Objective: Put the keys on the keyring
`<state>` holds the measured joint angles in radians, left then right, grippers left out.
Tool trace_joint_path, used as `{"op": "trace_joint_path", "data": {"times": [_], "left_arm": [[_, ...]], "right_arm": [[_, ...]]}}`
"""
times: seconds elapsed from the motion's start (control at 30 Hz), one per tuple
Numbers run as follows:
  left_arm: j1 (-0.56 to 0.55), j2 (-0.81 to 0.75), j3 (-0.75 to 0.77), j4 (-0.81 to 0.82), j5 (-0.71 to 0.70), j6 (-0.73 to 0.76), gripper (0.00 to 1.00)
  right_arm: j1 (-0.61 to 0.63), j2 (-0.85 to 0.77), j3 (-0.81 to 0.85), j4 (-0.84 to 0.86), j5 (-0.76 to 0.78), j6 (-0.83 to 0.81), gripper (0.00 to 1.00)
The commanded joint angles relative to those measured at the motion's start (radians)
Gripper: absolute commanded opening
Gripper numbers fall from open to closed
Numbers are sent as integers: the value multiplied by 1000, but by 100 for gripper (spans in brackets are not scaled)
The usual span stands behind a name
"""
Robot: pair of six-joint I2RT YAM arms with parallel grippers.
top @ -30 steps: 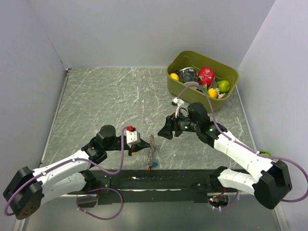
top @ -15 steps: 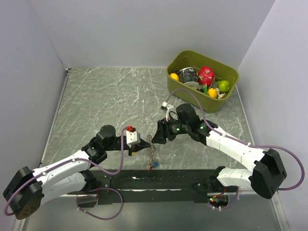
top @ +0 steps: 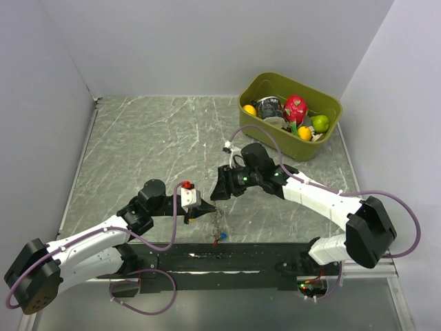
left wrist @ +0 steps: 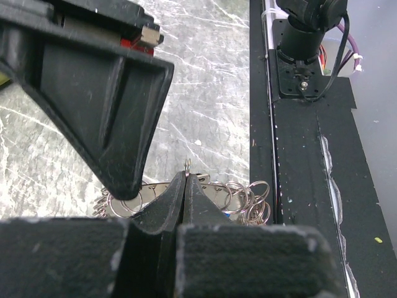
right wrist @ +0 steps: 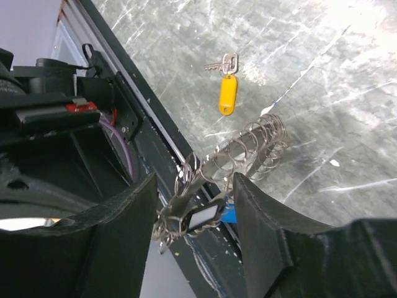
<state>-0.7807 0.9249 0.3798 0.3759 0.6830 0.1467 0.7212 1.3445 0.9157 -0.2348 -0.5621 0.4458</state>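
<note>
The keyring (top: 218,219) is a metal band crowded with small split rings, held on edge above the table's near side. My left gripper (top: 200,210) is shut on it, and in the left wrist view the jaws (left wrist: 187,177) pinch a small loop with rings (left wrist: 249,198) fanning behind. My right gripper (top: 219,192) is open, and its fingers (right wrist: 267,230) straddle the keyring (right wrist: 214,167) without touching it. A black tag (right wrist: 205,217) and a blue tag (right wrist: 229,215) hang among the rings. One key with a yellow tag (right wrist: 227,94) lies flat on the table beyond.
A green bin (top: 329,105) with fruit and a can stands at the back right. A black strip (top: 207,258) runs along the table's near edge under the keyring. Grey walls close in the left, back and right sides.
My right arm has swung left until its fingers flank the keyring, and its jaws have narrowed a little. The left arm and the keyring have stayed put.
</note>
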Motion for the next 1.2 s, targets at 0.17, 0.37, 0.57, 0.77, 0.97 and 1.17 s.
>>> {"op": "trace_joint_path", "data": {"times": [0.17, 0.37, 0.57, 0.77, 0.97, 1.17], "left_arm": [[-6, -18, 39, 31, 30, 39, 1], [-8, -26, 39, 24, 23, 40, 1], [-9, -32, 39, 14, 10, 44, 1], [-17, -37, 42, 1, 1, 48, 1], [-28, -23, 50, -26, -19, 63, 1], [-40, 32, 65, -38, -20, 80, 1]], "right_arm": [[35, 39, 92, -31, -4, 11, 49], [44, 54, 114, -61, -39, -18, 28], [46, 61, 107, -35, -53, -19, 0], [24, 19, 77, 0, -38, -12, 0], [4, -37, 54, -12, -2, -33, 0], [-20, -70, 26, -47, 18, -55, 0]]}}
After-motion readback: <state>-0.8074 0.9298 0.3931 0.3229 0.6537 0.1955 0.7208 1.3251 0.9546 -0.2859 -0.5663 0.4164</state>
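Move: My left hand already holds the keyring at its top edge, so the ring hangs with its middle about 5 cm below those fingertips and 1 cm right. From my open right hand that middle lies some 4 cm back, 1 cm left and 5 cm down. The blue tag dangles about 8 cm back, 2 cm right and 9 cm below my right hand. The yellow-tagged key lies on the table, level with it, roughly 11 cm left and 15 cm down. I ease my right hand about 1.5 cm left and 1 cm back into the wire loops on the keyring's forward rim, then shut its fingers fully to pinch a thin loop there. Keeping them shut, I draw it back right by about 1.5 cm, rising around 1 cm and easing forward. My left hand keeps its pinch, nearly still. ##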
